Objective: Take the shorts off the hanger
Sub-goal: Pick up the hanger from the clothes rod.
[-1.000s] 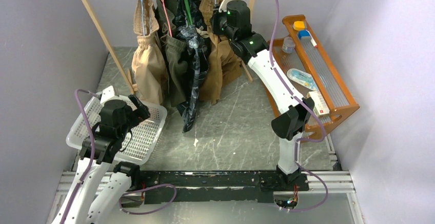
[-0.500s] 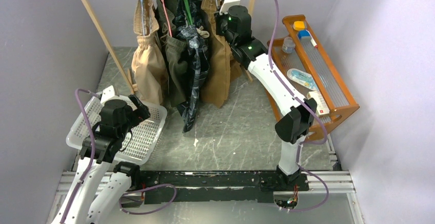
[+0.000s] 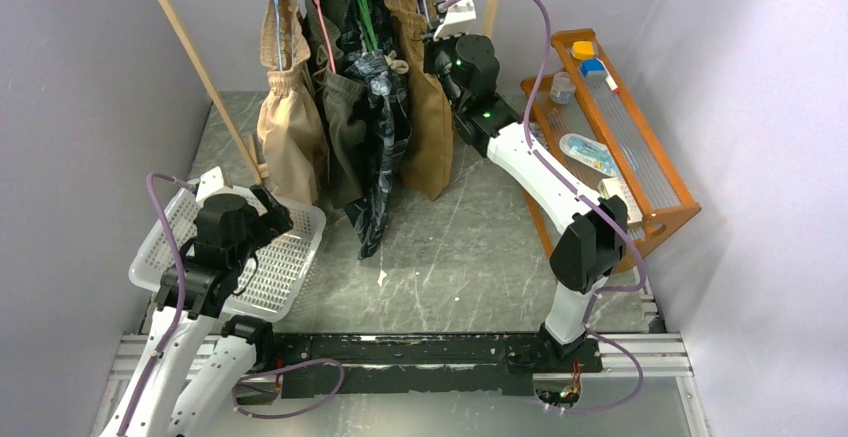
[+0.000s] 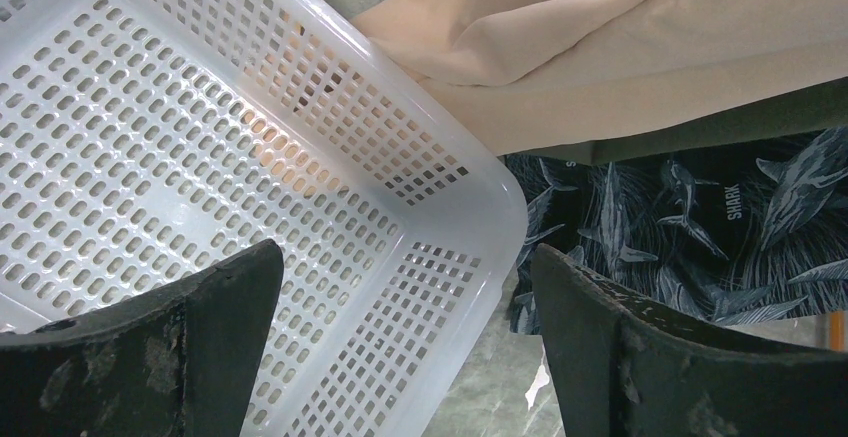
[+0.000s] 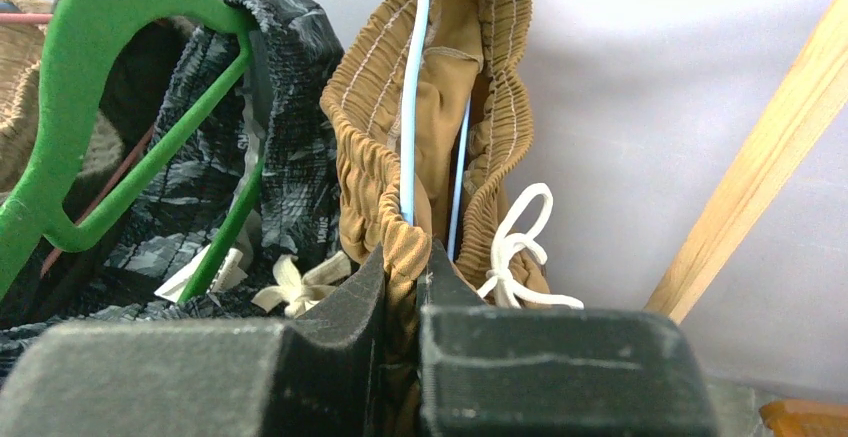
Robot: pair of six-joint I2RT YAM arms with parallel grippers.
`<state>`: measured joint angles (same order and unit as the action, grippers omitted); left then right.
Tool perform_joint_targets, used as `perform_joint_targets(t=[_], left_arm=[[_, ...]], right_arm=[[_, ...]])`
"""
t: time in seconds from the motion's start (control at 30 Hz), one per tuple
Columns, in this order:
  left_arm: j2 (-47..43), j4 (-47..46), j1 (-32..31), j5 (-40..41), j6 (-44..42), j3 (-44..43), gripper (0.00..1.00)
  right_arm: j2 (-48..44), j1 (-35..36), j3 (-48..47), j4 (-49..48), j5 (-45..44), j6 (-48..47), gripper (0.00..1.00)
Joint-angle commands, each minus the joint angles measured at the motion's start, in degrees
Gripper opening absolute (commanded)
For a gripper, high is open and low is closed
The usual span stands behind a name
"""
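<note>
Four shorts hang on hangers from a wooden rack: light beige shorts (image 3: pixel 290 132), olive green shorts (image 3: pixel 343 132), dark patterned shorts (image 3: pixel 380 152) on a green hanger (image 5: pixel 90 107), and tan brown shorts (image 3: pixel 430 127) on a blue hanger (image 5: pixel 412 87). My right gripper (image 3: pixel 437 35) is high at the rack, shut on the tan brown shorts' gathered waistband (image 5: pixel 400 237); the fabric is pinched between the jaws of the right gripper (image 5: pixel 405 267). My left gripper (image 3: pixel 275 209) hangs open over the white basket (image 3: pixel 290 267), with nothing between its fingers (image 4: pixel 215 297).
The white perforated basket (image 4: pixel 200 157) lies at the near left, with the shorts' hems (image 4: pixel 620 47) just beyond it. A slanted wooden rack post (image 3: pixel 195 57) stands at the left. An orange wooden tray shelf (image 3: pixel 660 192) with small items is on the right.
My right gripper closed on the tan brown waistband. The left arm has not moved.
</note>
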<state>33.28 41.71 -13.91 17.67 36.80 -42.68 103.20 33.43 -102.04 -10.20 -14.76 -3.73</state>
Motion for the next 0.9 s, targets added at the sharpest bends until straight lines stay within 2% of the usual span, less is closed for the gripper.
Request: perform_joint_targets(t=[0.0, 0.27, 0.43, 0.87], left_arm=[[0.0, -2.0, 0.3, -0.4, -0.3, -0.1, 0.98], [0.4, -2.3, 0.4, -0.7, -0.5, 0.0, 0.97], [0.1, -2.1, 0.5, -0.5, -0.3, -0.2, 0.98], [-4.0, -2.6, 0.6, -0.9, -1.2, -0.1, 1.00]], right_arm=[[-3.3, 0.3, 2.7, -9.6, -0.7, -0.3, 0.00], [-6.5, 0.9, 4.6, -8.6, -2.1, 1.2, 0.00], [-9.0, 1.0, 4.4, -1.8, -2.9, 2.7, 0.00], [-22.7, 1.0, 15.9, 11.4, -2.1, 9.9, 0.00]])
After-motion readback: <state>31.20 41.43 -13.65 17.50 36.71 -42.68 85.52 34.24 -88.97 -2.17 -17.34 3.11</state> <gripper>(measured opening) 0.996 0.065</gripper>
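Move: The right fingers already pinch the brown shorts at the near end of the light blue hanger, whose middle lies about 8 cm ahead, 3 cm left and 7 cm above. The green hanger is some 12 cm left and 3 cm farther out, 3 cm higher; the wooden post stands roughly 10 cm ahead and 11 cm right. From the idle left hand, the blue hanger is around 35 cm ahead, 28 cm right and 30 cm up. Keep the right fingers shut on the brown waistband and the blue hanger's end, dip slightly, then draw them back about 8 cm and to the right about 5 cm, away from the green hanger. Rise some 3 cm out of the dip, ease down again near the end, and let the wrist tilt only slightly. ##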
